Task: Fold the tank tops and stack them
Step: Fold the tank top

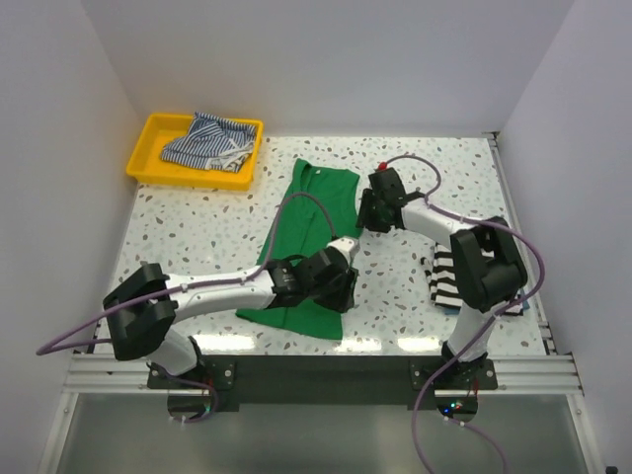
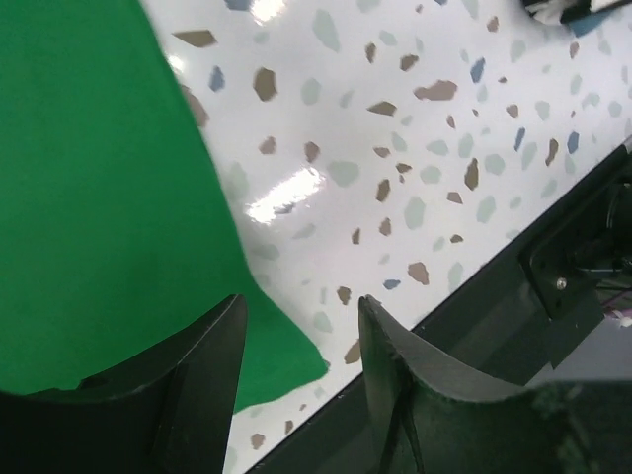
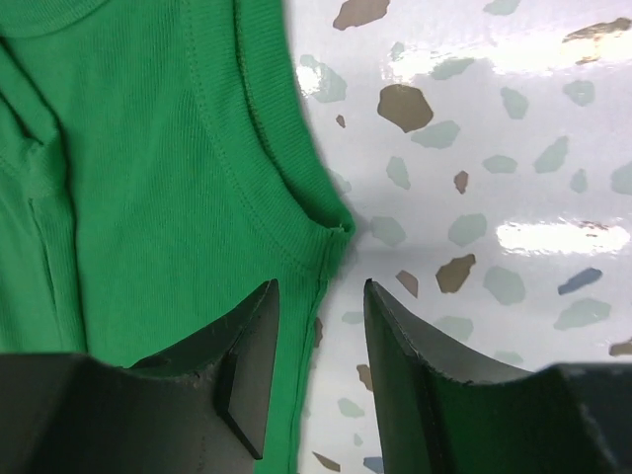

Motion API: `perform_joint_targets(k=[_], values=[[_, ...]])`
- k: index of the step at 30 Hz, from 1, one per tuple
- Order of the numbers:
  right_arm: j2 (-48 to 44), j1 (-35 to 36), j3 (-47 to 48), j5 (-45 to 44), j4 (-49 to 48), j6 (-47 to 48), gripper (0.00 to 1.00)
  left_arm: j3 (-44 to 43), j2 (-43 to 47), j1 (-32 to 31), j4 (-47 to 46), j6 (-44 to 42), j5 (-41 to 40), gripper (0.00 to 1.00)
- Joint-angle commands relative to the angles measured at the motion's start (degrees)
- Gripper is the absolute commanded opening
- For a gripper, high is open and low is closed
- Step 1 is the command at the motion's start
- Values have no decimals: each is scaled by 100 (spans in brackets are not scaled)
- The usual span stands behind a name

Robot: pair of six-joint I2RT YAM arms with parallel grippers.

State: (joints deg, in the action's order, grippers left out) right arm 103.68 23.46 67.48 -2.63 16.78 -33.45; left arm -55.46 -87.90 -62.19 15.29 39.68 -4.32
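Note:
A bright green tank top (image 1: 311, 232) lies spread flat in the middle of the table. My left gripper (image 1: 341, 288) hovers over its near right corner; in the left wrist view the jaws (image 2: 301, 311) stand open with that green corner (image 2: 286, 360) below them. My right gripper (image 1: 367, 209) is at the top's right edge below the armhole; its jaws (image 3: 319, 288) are open and straddle the side seam of the green cloth (image 3: 148, 197). A thin blue-and-white striped top (image 1: 207, 141) lies crumpled in the tray. A black-and-white striped top (image 1: 442, 281) lies at the right, partly hidden by my right arm.
The yellow plastic tray (image 1: 148, 163) stands at the back left corner. The table's near edge with its dark rail (image 2: 553, 257) runs just beyond my left gripper. White walls close in the back and both sides.

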Motion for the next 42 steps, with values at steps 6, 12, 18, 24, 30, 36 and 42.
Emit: perform_joint_targets(k=[6, 12, 18, 24, 30, 36, 42], values=[[460, 0, 415, -26, -113, 137, 36, -17, -297, -873, 88, 593, -605, 55], [618, -17, 301, -88, -245, 58, 26, -184, -728, -1295, 562, 786, -1271, 54], [636, -52, 186, -114, -342, -3, 15, -614, -1194, -1629, 1090, 866, -1791, 52], [601, -87, 213, -193, -289, 49, 5, -905, -1362, -1840, 1459, 954, -2134, 25], [443, -272, 160, -483, -43, 137, 0, -826, -1125, -1954, 1162, 848, -1837, 0], [100, -298, 195, -704, 291, 295, 0, -211, -466, -1963, 124, 839, -1379, 0], [38, -298, 423, -607, 537, 374, 0, 280, 44, -1902, -324, 1024, -1361, 0]])
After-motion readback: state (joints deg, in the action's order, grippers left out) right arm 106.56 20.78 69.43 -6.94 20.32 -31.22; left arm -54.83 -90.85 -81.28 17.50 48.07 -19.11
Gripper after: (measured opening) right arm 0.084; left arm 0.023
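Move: The left hand's target, the near right hem corner of the green tank top, lies about 8 cm back, level sideways and 7 cm below it. The right hand has the top's right underarm edge just 1 cm ahead and 3 cm below. The folded striped tank top lies some 33 cm right and 13 cm back of the right hand; from the left hand, about 38 cm right and 10 cm ahead. Back and down goes the open left hand, about 7 cm each way, its left side rolling up some 20 degrees; the fingers shut on the hem corner, then lift it roughly 4 cm as the roll eases off. The right hand sinks 3 cm, pinches the underarm edge, then draws it about 4 cm to the right, rising slightly. ##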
